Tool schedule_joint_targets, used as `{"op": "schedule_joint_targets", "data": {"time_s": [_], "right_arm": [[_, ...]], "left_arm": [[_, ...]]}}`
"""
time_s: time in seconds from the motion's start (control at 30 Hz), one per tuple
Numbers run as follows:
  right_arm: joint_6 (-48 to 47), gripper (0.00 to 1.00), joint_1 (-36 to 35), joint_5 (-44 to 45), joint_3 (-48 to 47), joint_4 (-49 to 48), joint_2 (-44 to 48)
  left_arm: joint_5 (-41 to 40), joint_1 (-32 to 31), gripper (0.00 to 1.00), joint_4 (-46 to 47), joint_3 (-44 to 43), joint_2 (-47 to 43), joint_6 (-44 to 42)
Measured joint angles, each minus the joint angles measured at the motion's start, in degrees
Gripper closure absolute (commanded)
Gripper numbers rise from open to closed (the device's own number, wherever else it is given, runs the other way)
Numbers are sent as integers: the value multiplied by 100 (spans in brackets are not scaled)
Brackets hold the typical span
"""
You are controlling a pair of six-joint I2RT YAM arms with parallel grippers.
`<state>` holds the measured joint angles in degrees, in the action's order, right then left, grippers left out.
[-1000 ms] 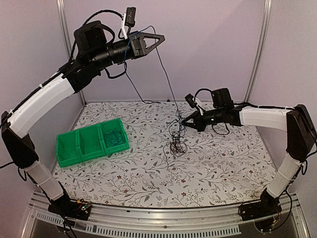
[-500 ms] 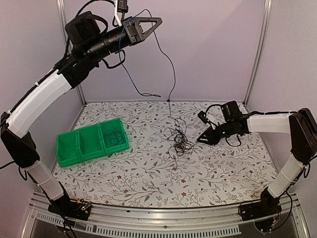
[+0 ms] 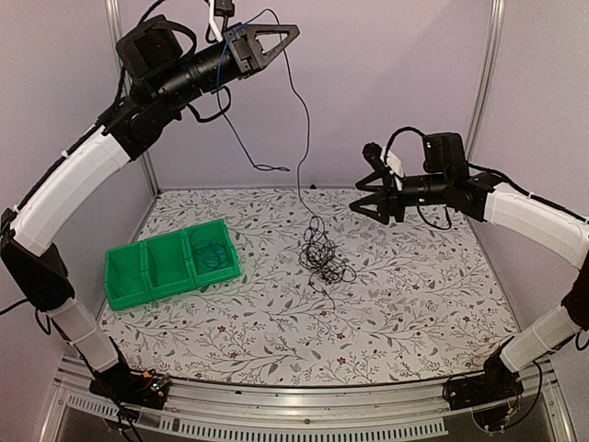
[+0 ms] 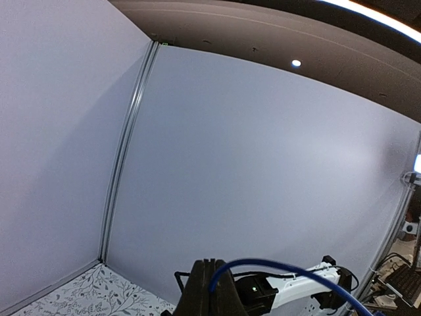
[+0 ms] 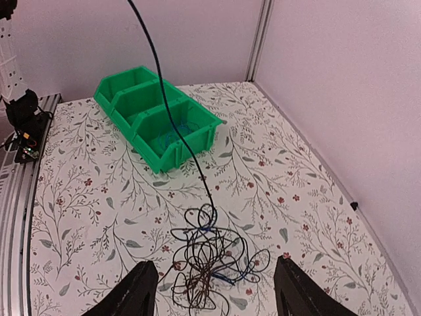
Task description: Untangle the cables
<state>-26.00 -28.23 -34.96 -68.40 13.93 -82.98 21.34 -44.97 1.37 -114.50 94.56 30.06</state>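
My left gripper (image 3: 293, 32) is held high near the back wall, shut on a thin blue cable (image 4: 289, 268) that curves out from between its fingers (image 4: 227, 293). From there a dark strand (image 3: 300, 120) hangs down to a loopy tangle of black and blue cables (image 3: 321, 255) lying on the table. My right gripper (image 3: 362, 199) hovers open above and to the right of the tangle, with nothing held. In the right wrist view the tangle (image 5: 217, 260) lies on the table below and between the open fingers (image 5: 139, 293).
A green three-compartment bin (image 3: 147, 276) stands on the left of the floral table; its right compartment holds a small coil of cable (image 3: 213, 254). It also shows in the right wrist view (image 5: 125, 92). Lilac walls close the back and sides.
My right gripper opened, let go of the tangle, then rose up and back. The tangle settled on the table, slightly left. My left gripper lifted a little higher with its cable.
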Motion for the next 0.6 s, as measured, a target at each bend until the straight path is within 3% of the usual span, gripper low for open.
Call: {"op": "schedule_joint_targets", "data": {"time_s": [0.2, 0.27, 0.33, 0.47, 0.6], "right_arm": [[0, 37, -566, -275, -883, -553, -527], [111, 46, -675, -304, -1029, -758, -918], [297, 62, -721, -308, -1099, -914, -1287], [833, 85, -734, -315, -1152, -1143, -1963], [1154, 88, -732, -330, -1097, -1290, -2302]], "left_arm": [[2, -35, 100, -15, -103, 111, 11], [2, -44, 100, -44, -170, 157, 11], [2, -59, 100, -76, -262, 205, 11], [-37, -103, 100, -138, -470, 256, 11], [-149, -203, 100, -188, -916, 352, 9]]}}
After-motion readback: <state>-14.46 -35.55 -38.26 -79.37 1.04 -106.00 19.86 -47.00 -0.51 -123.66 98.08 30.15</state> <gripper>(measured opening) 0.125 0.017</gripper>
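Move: The right hand, open, goes for the lower part of the dark strand that hangs from the left gripper, about 10 cm to its left, 3 cm farther out and 6 cm lower. The cable tangle lies about 5 cm left, 2 cm ahead and 24 cm below the right hand; the green bin is some 46 cm left, about level with it, and 23 cm down. From the left hand, that part of the strand is about 7 cm ahead, 6 cm right and 39 cm below. Leftward in a low arc, the right hand travels about 10 cm to the hanging dark strand, first rising some 5 cm, then sinking about 10 and easing slightly forward as its wide-open fingers close nearly shut around the strand just above the tangle. High up, the left hand keeps its shut grip on the cables and late on lifts them some 3 cm. ##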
